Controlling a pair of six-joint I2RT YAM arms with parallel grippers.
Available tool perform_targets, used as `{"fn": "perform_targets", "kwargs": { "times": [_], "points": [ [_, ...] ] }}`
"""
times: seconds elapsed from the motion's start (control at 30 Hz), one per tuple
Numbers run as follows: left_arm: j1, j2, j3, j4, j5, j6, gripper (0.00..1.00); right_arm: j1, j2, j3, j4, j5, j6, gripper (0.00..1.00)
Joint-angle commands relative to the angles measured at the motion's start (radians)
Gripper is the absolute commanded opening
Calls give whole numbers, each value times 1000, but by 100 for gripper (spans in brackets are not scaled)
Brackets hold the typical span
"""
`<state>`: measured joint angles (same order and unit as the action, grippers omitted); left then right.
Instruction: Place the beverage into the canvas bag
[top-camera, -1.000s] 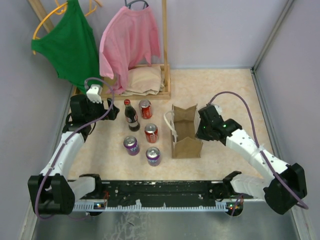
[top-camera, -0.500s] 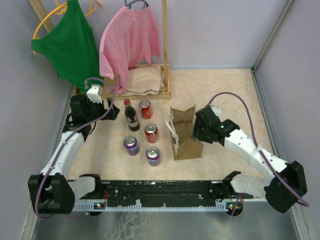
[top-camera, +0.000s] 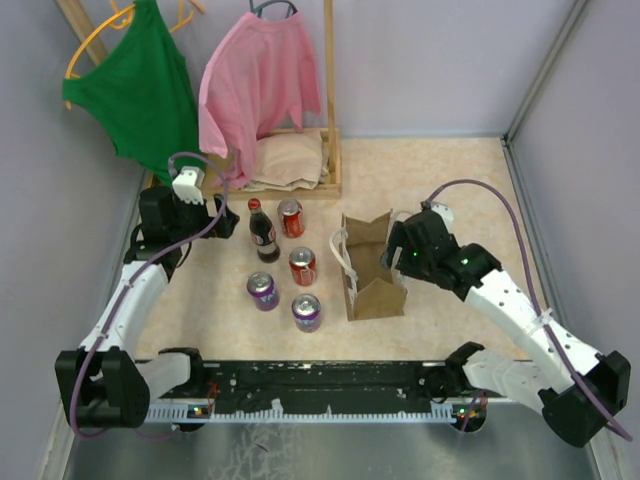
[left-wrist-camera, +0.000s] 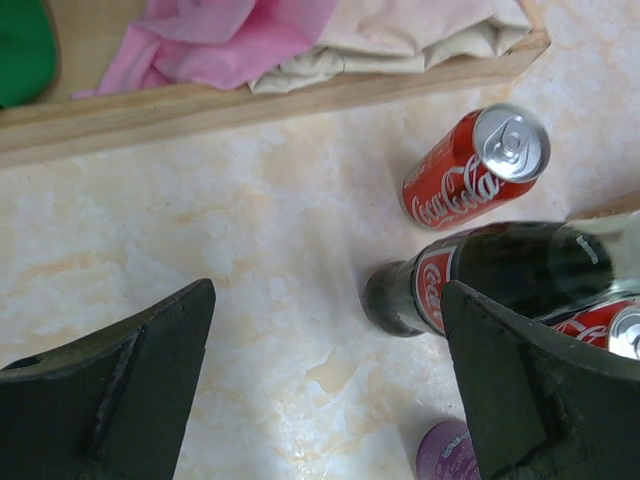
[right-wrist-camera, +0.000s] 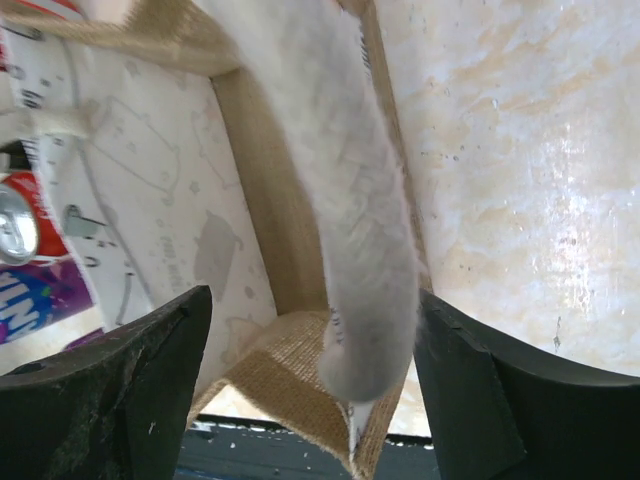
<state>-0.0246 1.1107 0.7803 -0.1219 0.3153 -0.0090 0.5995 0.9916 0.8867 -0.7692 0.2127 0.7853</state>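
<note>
The canvas bag stands open at the table's centre, its pale printed inner panel and tan bottom in the right wrist view. My right gripper is open at the bag's right rim, with a white loop handle hanging loose between the jaws. The beverages stand left of the bag: a dark cola bottle, two red cans and two purple cans. My left gripper is open and empty just left of the bottle, with a red can behind it.
A wooden rack at the back holds a green top, a pink shirt and a beige cushion. Purple-grey walls close in the table on the left, right and back.
My right gripper has gone from shut to open, letting go of the bag's handle, and its arm has drawn slightly back and up. The bag has hardly moved. The left arm has not moved.
</note>
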Motion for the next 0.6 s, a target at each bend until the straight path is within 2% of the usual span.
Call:
{"fn": "perform_targets", "kwargs": {
  "times": [0.0, 0.27, 0.37, 0.5, 0.57],
  "points": [
    [-5, -1, 111, -5, 25, 4, 100, 6, -41, 120, -22, 69, -9, 79],
    [-5, 84, 342, -82, 99, 10, 98, 5, -50, 245, -55, 162, -29, 80],
    [-24, 155, 477, -144, 161, 65, 96, 5, -45, 284, -70, 203, -34, 81],
    [-80, 343, 808, -336, 199, 147, 95, 5, -19, 322, -95, 244, -53, 81],
    [-123, 492, 996, -463, 195, 199, 94, 5, 1, 335, -109, 250, -57, 81]
  ]
}}
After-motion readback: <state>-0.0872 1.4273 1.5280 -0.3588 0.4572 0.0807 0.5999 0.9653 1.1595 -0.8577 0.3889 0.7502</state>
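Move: The far red can stands about 14 cm to the left hand's right, 8 cm ahead and some 14 cm lower; the cola bottle is about 8 cm right and 1 cm ahead, the near red can 16 cm right and 7 cm back. The pink shirt hangs roughly 20 cm ahead. The right hand, already open around the canvas bag's near handle, has the bag's middle about 4 cm to its left, level ahead, 10 cm below. Upward, with growing speed, the left hand climbs about 17 cm from beside the bottle, then bears more forward and right, closing on the pink shirt while its fingers tip up and swing clockwise, still wide open. The right hand rises too, some 10 cm with a little forward, open fingers tilting up as they leave the bag's handle below. ##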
